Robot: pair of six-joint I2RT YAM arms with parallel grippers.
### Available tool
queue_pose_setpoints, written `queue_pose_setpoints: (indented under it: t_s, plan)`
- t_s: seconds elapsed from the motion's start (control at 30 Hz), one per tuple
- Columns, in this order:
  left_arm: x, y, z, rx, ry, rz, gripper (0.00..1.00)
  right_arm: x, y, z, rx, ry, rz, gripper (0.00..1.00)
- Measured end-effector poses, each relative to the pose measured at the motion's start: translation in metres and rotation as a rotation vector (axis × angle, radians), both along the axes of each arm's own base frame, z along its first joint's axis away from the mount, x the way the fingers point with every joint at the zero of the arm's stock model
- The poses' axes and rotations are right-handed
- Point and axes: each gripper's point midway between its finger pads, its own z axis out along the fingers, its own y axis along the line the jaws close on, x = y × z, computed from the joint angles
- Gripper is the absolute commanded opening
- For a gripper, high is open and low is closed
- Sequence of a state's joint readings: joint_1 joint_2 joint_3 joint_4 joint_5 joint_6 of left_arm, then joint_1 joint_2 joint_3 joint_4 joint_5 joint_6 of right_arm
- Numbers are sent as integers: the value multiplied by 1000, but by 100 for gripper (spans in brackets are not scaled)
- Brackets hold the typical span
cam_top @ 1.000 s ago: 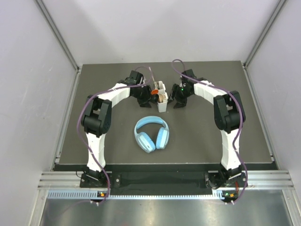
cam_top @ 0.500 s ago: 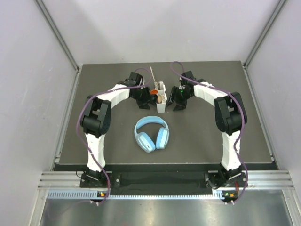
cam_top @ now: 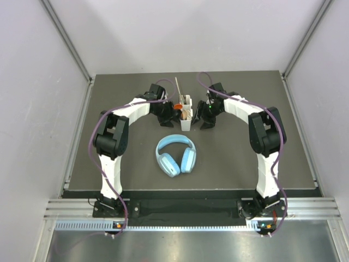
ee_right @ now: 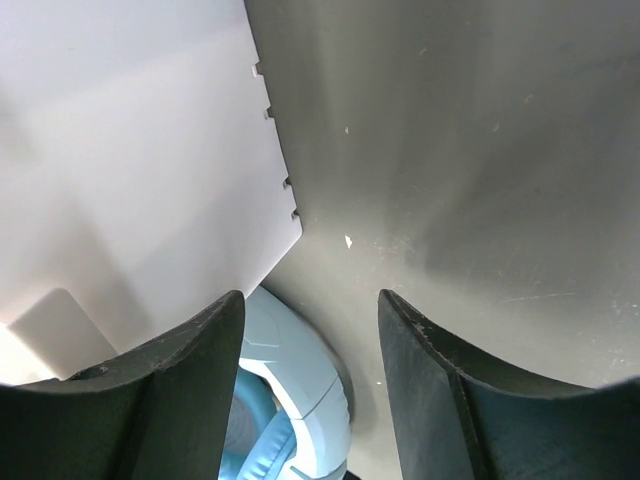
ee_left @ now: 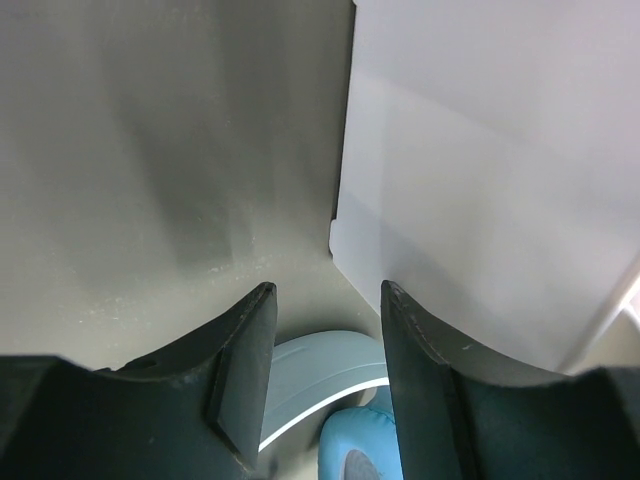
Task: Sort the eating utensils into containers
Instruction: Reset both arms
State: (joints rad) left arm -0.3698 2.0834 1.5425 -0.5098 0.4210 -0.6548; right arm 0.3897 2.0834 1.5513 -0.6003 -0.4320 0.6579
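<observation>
The white caddy (cam_top: 186,119) stands at the middle of the dark table. Utensils stick out of it: an orange-red spoon (cam_top: 178,105), a wooden-handled piece (cam_top: 187,113) and a thin pale handle (cam_top: 177,86). My left gripper (cam_top: 167,115) sits close to its left side and my right gripper (cam_top: 207,118) close to its right side. In the left wrist view the left gripper (ee_left: 325,292) is open and empty, with the caddy wall (ee_left: 480,180) on the right. In the right wrist view the right gripper (ee_right: 310,300) is open and empty beside the caddy wall (ee_right: 130,150).
Light-blue headphones (cam_top: 175,155) lie on the table just in front of the caddy, and show between the fingers in both wrist views (ee_left: 320,365) (ee_right: 290,390). Grey walls enclose the table on three sides.
The caddy has shifted slightly and stands straighter, and a thin handle still rises above it. Both grippers stay at its sides.
</observation>
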Motion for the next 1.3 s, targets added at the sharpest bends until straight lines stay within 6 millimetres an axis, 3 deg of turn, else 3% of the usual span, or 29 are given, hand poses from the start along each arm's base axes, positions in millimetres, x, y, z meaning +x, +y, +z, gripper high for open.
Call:
queue_pose_setpoints:
  t_s: [0.27, 0.43, 0.5, 0.67, 0.83, 1.1, 1.3]
  plan:
    - [0, 4, -2, 20, 2, 8, 53, -5, -4, 0, -14, 24, 7, 59]
    - [7, 14, 6, 31, -21, 37, 53, 15, -20, 15, -24, -12, -21, 59]
    - [13, 26, 11, 48, -31, 67, 53, 29, -34, 24, -32, -40, -50, 59]
    - [40, 81, 37, 149, -101, 186, 53, 61, -85, 43, -103, -118, -109, 59]
    - [45, 117, 59, 219, -150, 245, 53, 64, -111, 50, -190, -166, -84, 60]
    - [33, 117, 55, 227, -108, 241, 53, 50, -127, 56, -301, -216, -12, 61]
    - [33, 115, 56, 216, -87, 253, 53, 52, -139, 64, -347, -246, -14, 61]
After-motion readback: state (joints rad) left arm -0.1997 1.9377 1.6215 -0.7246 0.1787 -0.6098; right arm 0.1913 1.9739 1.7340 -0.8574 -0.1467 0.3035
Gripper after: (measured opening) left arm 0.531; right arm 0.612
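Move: The white utensil container stands between the hands: some 6 cm to the right and 2 cm ahead of the left hand, and about 7 cm to the left and 4 cm ahead of the right hand, its middle near fingertip height. From the left hand the blue headphones lie roughly 17 cm back and 2 cm right, a little lower; from the right hand, about 15 cm back and 11 cm left. Both half-open hands, with their near fingers right beside the container's two sides, clear it and draw apart over bare table. The left goes about 12 cm left, rising 5 to 6 cm and easing forward a little; the right goes some 14 cm right, also rising and moving forward. Their wrists turn until the fingers point more steeply down, the openings barely changing. ##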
